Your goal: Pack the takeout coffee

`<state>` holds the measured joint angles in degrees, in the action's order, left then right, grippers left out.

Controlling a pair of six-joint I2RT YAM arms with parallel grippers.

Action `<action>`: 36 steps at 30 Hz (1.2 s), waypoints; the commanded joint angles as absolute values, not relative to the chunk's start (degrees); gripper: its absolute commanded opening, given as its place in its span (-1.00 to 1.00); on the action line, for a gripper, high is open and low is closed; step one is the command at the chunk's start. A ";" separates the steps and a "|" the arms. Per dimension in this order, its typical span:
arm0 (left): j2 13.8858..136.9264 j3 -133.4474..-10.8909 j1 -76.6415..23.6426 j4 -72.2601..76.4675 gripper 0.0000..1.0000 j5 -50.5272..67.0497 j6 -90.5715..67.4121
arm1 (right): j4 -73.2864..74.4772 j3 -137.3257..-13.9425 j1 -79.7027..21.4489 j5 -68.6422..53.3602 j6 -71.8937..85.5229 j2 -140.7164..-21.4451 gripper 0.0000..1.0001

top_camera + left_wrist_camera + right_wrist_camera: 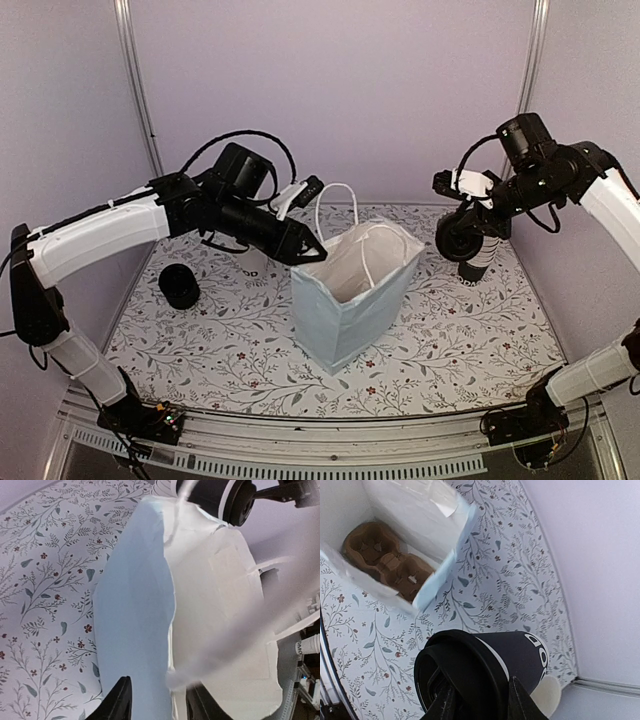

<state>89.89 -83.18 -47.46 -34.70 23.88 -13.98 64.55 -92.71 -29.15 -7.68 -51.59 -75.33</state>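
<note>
A lidded black takeout coffee cup point(520, 655) with white lettering hangs tilted above the table, and my right gripper point(480, 702) is shut on its lid rim. From above, this cup point(462, 240) and the right gripper point(470, 226) are to the right of the pale blue paper bag point(345, 310). The brown two-hole carrier point(385, 560) lies at the bottom of the bag point(445, 565). Another black cup point(180, 285) stands on the table at the left. My left gripper point(308, 250) is at the bag's left rim. It point(159, 705) is open, with the bag wall point(135, 620) passing between its fingers.
The bag stands open in the middle of the floral-patterned table point(440, 340), its white handles point(335, 195) sticking up. One blurred handle point(245, 630) crosses the left wrist view. Pale walls and metal posts point(135, 90) close in the back and sides.
</note>
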 commanded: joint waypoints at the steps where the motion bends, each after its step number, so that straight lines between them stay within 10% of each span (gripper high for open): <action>1: 87.35 -86.10 -46.77 -35.78 -0.10 15.00 -13.40 | 66.05 -88.08 -22.32 -19.94 -49.22 -78.65 -0.60; 23: 75.85 -77.97 -56.42 -33.24 0.18 -5.31 -17.34 | 76.67 -80.70 -10.42 -43.02 -48.01 -101.36 -0.60; 36: 76.20 -76.89 -56.14 -33.24 0.18 -4.43 -17.98 | 76.38 -84.61 -9.73 -41.22 -47.11 -100.86 0.35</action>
<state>76.16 -77.19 -56.36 -33.12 -4.12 -17.41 75.59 -81.36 -10.04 -41.87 -47.13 -103.24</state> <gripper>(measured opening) 0.591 0.650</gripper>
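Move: The right gripper holds the lidded coffee cup tilted. Its set-down spot is on the table about 28 cm below and 4 cm back from that gripper, with the cup stack 8 cm ahead and 8 cm right, and the bag some 20 cm left and 2 cm back. The left gripper is at the bag's left rim: the bag's middle lies 8 cm right, 2 cm back and 12 cm lower, and the straw cup 12 cm ahead and 12 cm left. Lower the right gripper about 19 cm to the bare table between bag and cup stack, tipping the wrist some 60 degrees so the held coffee cup comes upright, then open the fingers at its lid. Meanwhile open the left gripper wider off the bag rim, lift it 12 cm, then sink back to about 5 cm up and 4 cm left of its start. ##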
